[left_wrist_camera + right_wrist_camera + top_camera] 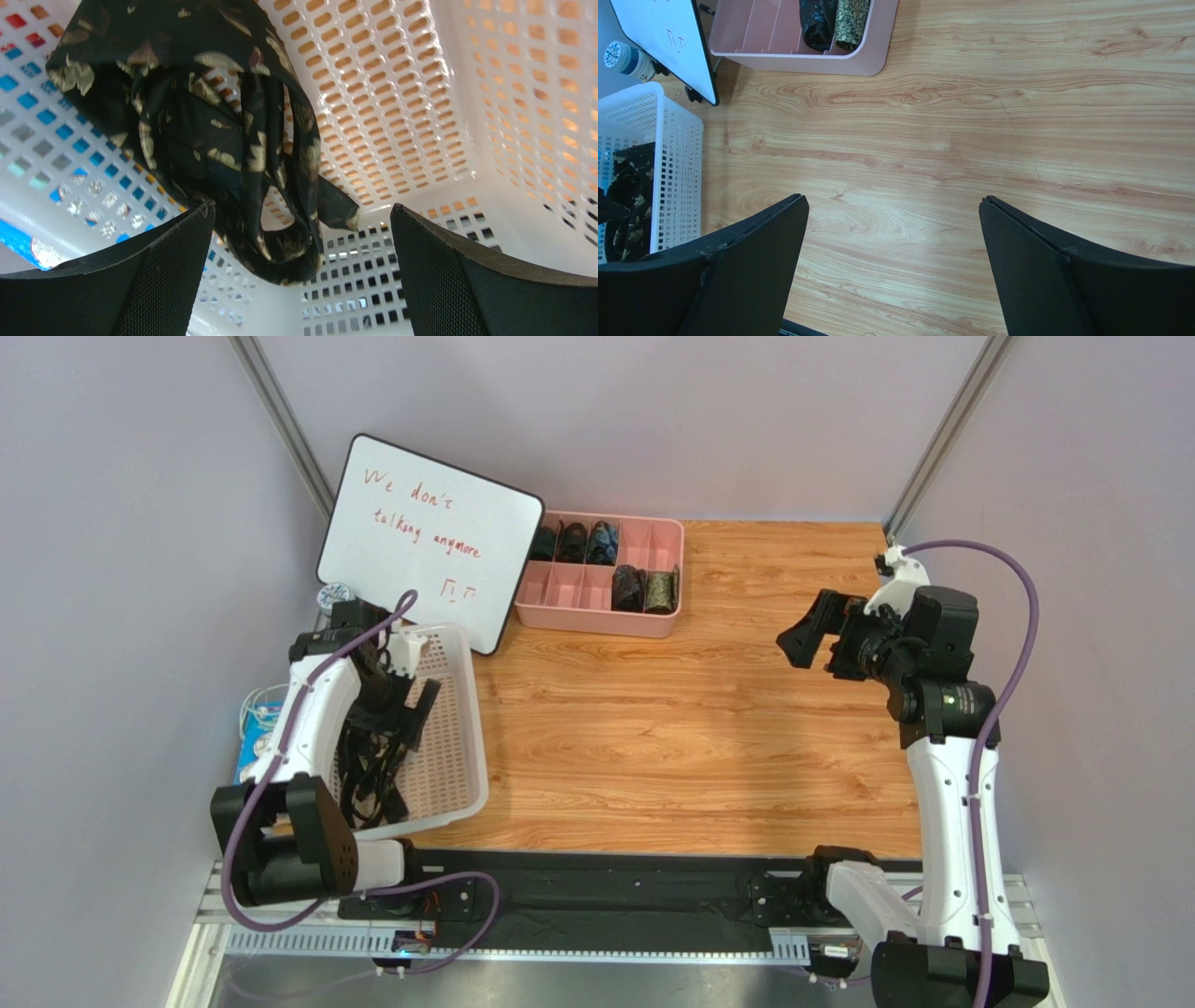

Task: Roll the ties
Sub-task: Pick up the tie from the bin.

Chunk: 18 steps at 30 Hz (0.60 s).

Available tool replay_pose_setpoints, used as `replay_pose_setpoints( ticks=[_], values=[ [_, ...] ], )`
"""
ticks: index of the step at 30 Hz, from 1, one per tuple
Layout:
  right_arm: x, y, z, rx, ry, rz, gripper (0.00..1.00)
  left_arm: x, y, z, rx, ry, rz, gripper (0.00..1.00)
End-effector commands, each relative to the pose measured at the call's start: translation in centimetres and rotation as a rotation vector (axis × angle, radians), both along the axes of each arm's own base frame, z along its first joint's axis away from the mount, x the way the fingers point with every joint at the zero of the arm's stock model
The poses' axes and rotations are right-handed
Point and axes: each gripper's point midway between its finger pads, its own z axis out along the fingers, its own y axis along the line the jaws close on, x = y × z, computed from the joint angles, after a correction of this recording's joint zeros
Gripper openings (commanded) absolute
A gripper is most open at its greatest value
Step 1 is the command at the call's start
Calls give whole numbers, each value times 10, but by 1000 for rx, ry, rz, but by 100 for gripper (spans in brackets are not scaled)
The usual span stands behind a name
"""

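Observation:
A crumpled dark tie point(210, 126) with gold leaf marks lies bunched in the white mesh basket point(421, 105) at the table's left point(449, 742). My left gripper point(302, 205) hangs inside the basket, open, its jaws wide on either side of the tie's lower loop and not closed on it. From above, the left gripper point(400, 707) sits over the dark tie heap point(368, 763). Several rolled ties point(582, 542) stand in the pink tray point(596, 623). My right gripper point(814, 633) is open and holds nothing above the bare wood at the right point(892, 199).
A whiteboard point(428, 539) with red writing leans between basket and tray. The pink tray's point(808, 63) near corner holds two rolled ties point(836, 21). The right wrist view also catches the basket point(675, 161). Grey walls close in on both sides.

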Motion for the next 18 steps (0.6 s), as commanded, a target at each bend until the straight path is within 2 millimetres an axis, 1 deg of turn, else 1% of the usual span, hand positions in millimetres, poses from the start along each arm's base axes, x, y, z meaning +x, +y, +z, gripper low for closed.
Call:
replay_pose_setpoints(
  ticks=[1, 2, 3, 4, 6, 10, 13, 14, 16, 17, 18],
  values=[
    [9, -5, 24, -53, -89, 4, 100, 26, 13, -20, 45, 1, -34, 100],
    [10, -5, 24, -57, -90, 5, 100, 29, 15, -24, 52, 8, -43, 99],
    [10, -5, 23, -61, -87, 7, 100, 37, 16, -28, 56, -5, -45, 99],
    [11, -6, 24, -62, -87, 6, 100, 39, 16, -35, 52, 13, -48, 99],
    [12, -6, 25, -67, -87, 7, 100, 46, 17, -41, 53, 10, -51, 96],
    [12, -8, 27, -86, -88, 7, 100, 47, 18, -64, 48, 66, -69, 91],
    [14, -11, 27, -99, -84, 0, 100, 44, 19, -79, 46, 92, -86, 84],
    [14, -11, 28, -100, -85, -2, 100, 44, 18, -82, 46, 99, -91, 78],
    [15, -12, 27, -102, -83, -5, 100, 42, 24, -89, 76, 116, -98, 69],
    [17, -12, 27, -102, -80, -3, 100, 41, 25, -90, 79, 121, -102, 54],
    [17, -12, 28, -102, -81, -5, 100, 43, 25, -85, 81, 107, -100, 45]
  ],
)
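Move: The tie lies bunched in the white bin almost straight beneath the open left hand, some 8 cm down and a couple of centimetres left. The bin's middle is about 3 cm to the hand's right and level with it, the blue packet roughly 17 cm left and 2 cm back. From the right hand the tie is about 60 cm left, 7 cm back and 24 cm lower. Left hand sinks about 9 cm onto the tie, easing 3 cm forward, fingers closing about a third. ##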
